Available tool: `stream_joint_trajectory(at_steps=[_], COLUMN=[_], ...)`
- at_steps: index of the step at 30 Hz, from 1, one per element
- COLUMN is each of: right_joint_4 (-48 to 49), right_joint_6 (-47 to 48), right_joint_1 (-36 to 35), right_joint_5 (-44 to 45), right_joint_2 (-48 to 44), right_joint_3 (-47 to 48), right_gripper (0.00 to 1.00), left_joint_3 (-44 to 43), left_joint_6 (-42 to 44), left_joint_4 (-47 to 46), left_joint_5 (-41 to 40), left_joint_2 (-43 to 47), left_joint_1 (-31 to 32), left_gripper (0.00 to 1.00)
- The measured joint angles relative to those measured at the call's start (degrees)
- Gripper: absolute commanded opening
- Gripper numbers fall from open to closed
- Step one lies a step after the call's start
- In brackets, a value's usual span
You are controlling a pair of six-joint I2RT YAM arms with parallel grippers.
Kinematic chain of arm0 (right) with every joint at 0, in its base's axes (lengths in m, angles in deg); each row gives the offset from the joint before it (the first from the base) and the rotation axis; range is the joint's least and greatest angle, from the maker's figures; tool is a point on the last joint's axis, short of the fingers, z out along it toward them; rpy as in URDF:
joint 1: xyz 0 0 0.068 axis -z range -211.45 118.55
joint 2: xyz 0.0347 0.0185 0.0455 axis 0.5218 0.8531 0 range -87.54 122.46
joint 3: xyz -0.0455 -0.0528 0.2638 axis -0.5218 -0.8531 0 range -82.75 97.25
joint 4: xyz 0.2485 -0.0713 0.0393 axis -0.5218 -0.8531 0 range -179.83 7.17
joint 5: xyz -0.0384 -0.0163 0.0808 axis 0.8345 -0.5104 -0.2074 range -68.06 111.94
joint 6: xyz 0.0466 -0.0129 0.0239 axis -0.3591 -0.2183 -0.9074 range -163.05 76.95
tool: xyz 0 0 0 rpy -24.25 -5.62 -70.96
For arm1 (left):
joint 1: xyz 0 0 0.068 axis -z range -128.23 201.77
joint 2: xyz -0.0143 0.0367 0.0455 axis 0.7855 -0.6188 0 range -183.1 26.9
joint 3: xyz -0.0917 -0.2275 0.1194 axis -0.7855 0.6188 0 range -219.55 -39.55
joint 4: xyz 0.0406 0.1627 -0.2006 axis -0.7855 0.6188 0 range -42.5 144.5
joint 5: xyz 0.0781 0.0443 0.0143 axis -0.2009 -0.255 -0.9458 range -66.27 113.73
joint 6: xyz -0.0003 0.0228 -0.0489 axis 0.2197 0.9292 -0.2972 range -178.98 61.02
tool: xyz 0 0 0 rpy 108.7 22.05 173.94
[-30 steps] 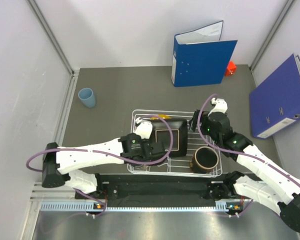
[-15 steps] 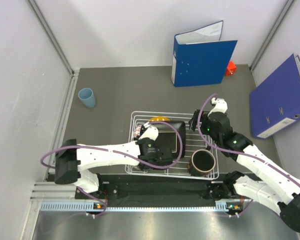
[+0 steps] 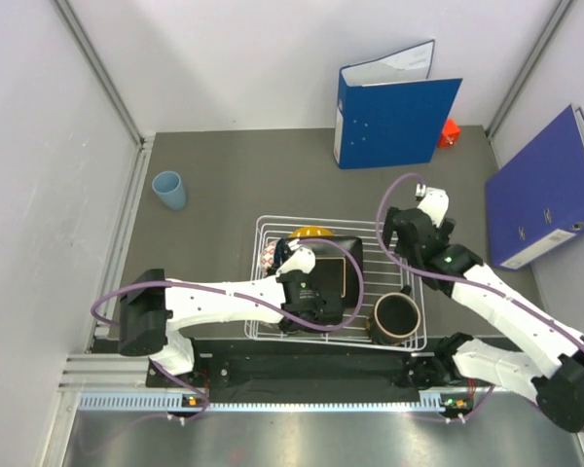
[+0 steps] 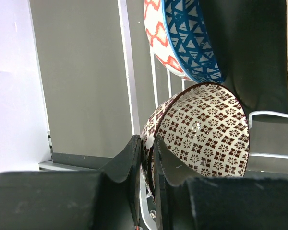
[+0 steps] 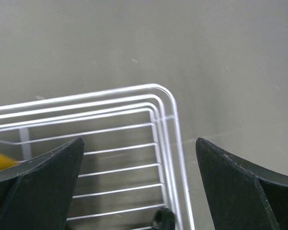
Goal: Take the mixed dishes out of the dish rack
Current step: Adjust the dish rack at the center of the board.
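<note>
In the left wrist view my left gripper is shut on the rim of a small bowl with a brown-and-white patterned inside. Just beyond it a second bowl, blue triangles inside and red-and-white outside, leans by the black square plate. From above, the white wire dish rack holds the black plate, a yellow dish behind it and a dark brown mug at its near right. My right gripper hangs open over the rack's far right corner, holding nothing.
A light blue cup stands on the grey table left of the rack. Two blue ring binders stand at the back and at the right, with a small red block between them. Walls close in both sides.
My left arm has swung right while its gripper has barely moved, still shut on the patterned bowl. The right gripper has moved slightly back towards the rack's far right corner.
</note>
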Motion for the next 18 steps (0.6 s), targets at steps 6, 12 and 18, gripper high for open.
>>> stream_joint_trajectory(at_steps=[6, 12, 18], right_joint_4=[-1.49, -0.50, -0.57], right_joint_6=[-2.03, -3.02, -0.96], right_joint_1=[0.48, 0.92, 2.78], right_joint_5=[1.64, 1.25, 3.13], right_joint_2=[7.28, 12.83, 15.74], right_joint_3=[-0.07, -1.20, -2.23], right_gripper=[1.00, 0.84, 0.05], left_joint_3=[-0.02, 0.00, 0.26], left_joint_6=[0.00, 0.00, 0.20], left_joint_4=[-0.09, -0.24, -0.61], left_joint_5=[0.04, 0.09, 0.11], left_joint_2=[0.20, 0.55, 1.33], left_joint_1=[0.00, -0.02, -0.83], left_gripper=[0.00, 0.00, 0.00])
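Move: The dish rack's right rim, just short of its far corner, lies about 8 cm below the right hand and some 3 cm to its right, level with it fore and aft. From the same hand, all roughly 11 cm lower, the yellow bowl is about 20 cm left and level, the black square dish some 9 cm back and 15 cm left, the black mug about 17 cm back and 4 cm left. From the left hand that rim is roughly 29 cm right, 9 cm ahead and 5 cm lower. With its fingers wide open, the right hand drops about 8 cm nearly straight down to the rack's right rim beside the far corner, the fingers tipping some 15 degrees steeper and the hand's left side sinking a little, then slips a couple of centimetres to the right at the bottom as the fingers close to less than half their opening, one on each side of the rim. The left hand stays practically in place and keeps its pinch on the edge of the patterned bowl at the rack's near left. ##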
